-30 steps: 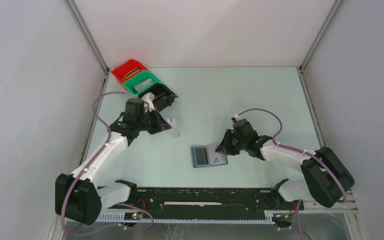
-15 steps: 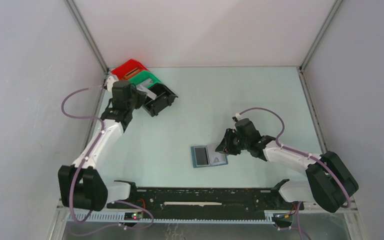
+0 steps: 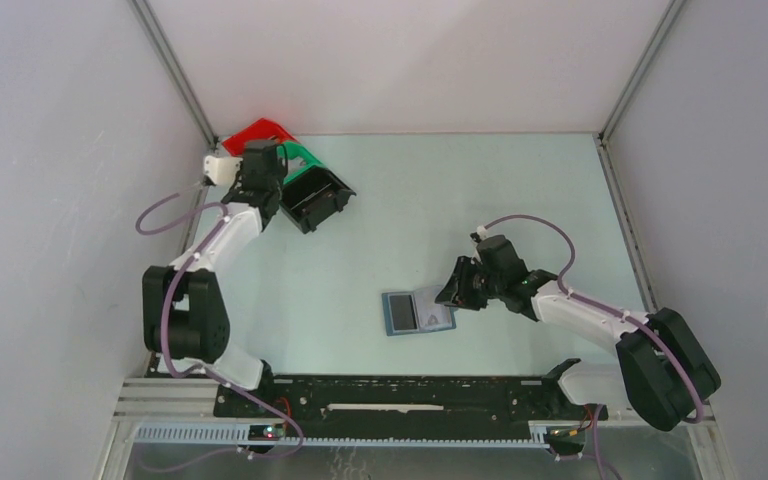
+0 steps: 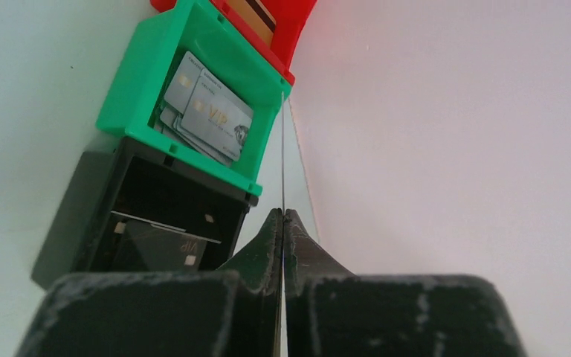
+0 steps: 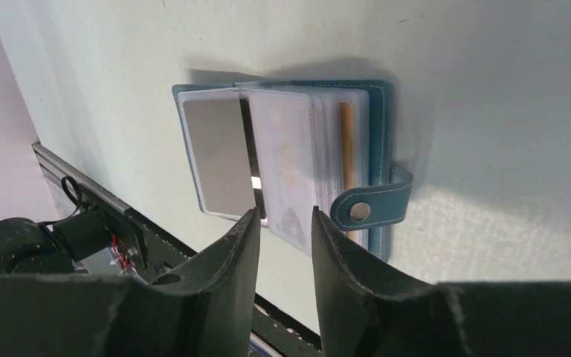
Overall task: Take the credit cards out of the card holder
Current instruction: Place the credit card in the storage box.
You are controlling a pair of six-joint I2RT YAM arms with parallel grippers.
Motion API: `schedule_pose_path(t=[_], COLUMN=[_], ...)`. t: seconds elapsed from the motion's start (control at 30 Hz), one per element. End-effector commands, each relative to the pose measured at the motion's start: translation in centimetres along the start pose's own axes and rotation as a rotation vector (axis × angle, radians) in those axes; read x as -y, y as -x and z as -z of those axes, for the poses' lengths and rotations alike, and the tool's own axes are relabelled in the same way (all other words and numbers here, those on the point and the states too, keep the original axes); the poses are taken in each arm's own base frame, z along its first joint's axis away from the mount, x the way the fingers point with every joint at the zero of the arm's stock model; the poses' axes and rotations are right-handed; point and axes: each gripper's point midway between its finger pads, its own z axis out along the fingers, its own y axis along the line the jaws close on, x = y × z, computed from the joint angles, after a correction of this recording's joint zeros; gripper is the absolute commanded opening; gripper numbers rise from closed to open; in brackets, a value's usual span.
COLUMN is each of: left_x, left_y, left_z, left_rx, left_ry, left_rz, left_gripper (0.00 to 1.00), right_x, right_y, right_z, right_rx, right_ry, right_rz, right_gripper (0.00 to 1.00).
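Observation:
The blue card holder (image 3: 418, 312) lies open on the table, its stud strap (image 5: 364, 210) to the right. A dark panel shows in its left sleeve, and a whitish card (image 5: 286, 171) sticks out of the middle sleeves. My right gripper (image 5: 285, 212) hovers open just over that card's near edge, nothing between the fingers. My left gripper (image 4: 283, 213) is shut on a thin card (image 4: 282, 149) seen edge-on, held beside the green bin (image 4: 130, 89) at the back left corner (image 3: 263, 175).
Three bins stand in a row at the back left: red (image 3: 255, 133), green (image 3: 295, 155) and black (image 3: 312, 198). The green one holds several silvery cards (image 4: 208, 111), the black one a dark card (image 4: 156, 245). The side wall (image 4: 453, 111) is close to my left gripper.
My left arm has swung from the table's middle left back to the bins, carrying its card. My right gripper has opened wider at the card holder's edge.

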Motion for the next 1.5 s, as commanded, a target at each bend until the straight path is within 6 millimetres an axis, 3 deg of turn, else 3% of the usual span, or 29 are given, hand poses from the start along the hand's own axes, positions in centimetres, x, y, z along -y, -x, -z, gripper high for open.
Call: schedule_pose_path(t=[0.0,0.2,0.43,0.57,0.87,1.13,1.47], left_x=[2.2,1.2,1.1,-0.1,-1.0,-1.7,-3.4], left_y=[2.4,1.3,0.2,-0.6,-0.3,-1.9,-2.4], left_z=[-1.9,-4.5,-5.3,-5.4,-4.6,-5.5,-6.0], left_rx=[0.151,0.177,0.142,0.119,0.133,0.130,0.188], left_ry=[-0.007,0.043,0.055,0.103,0.186,0.238,0.300], left_rz=[0.222,0.322,0.374,0.405,0.439,0.509,0.568], left_gripper=[0.00,0.00,0.00,0.00,0.00,0.00,0.00], right_x=[-0.9,-0.9,-1.2,-0.5,-0.4,1.4,3.1], right_y=[1.1,1.0,2.8,3.8,7.3,9.4,9.8], right_z=[0.6,0.9,2.4,4.4,9.6,11.2,11.7], right_rx=[0.014,0.004,0.012,-0.010,0.042,0.029,0.012], right_ry=[0.020,0.016,0.014,-0.009,-0.055,-0.090,-0.122], right_rz=[0.023,0.012,-0.014,-0.088,-0.171,-0.217,-0.253], right_gripper=[0.41,0.41,0.42,0.42,0.43,0.43,0.43])
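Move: Ahead of the left hand, which already holds a credit card, the green storage box lies about 10 cm out, 3 cm to the left and 16 cm below. The black box is roughly 4 cm ahead and 6 cm right of this hand; the red box is some 17 cm ahead and 9 cm left, both about as low. From the right hand the green box lies about 37 cm ahead and 38 cm left; the open card holder is 6 cm left, 1 cm back and 5 cm below. Lowering the pinched card towards the green box, the left hand sinks nearly 8 cm in steps while easing about 3 cm forward, its wrist rolling left side down and swinging counter-clockwise, some 30 degrees in all; the fingers stay shut. The right hand, half open, waits and then pulls away from the card holder, about 11 cm right, 8 cm up and a little forward. ##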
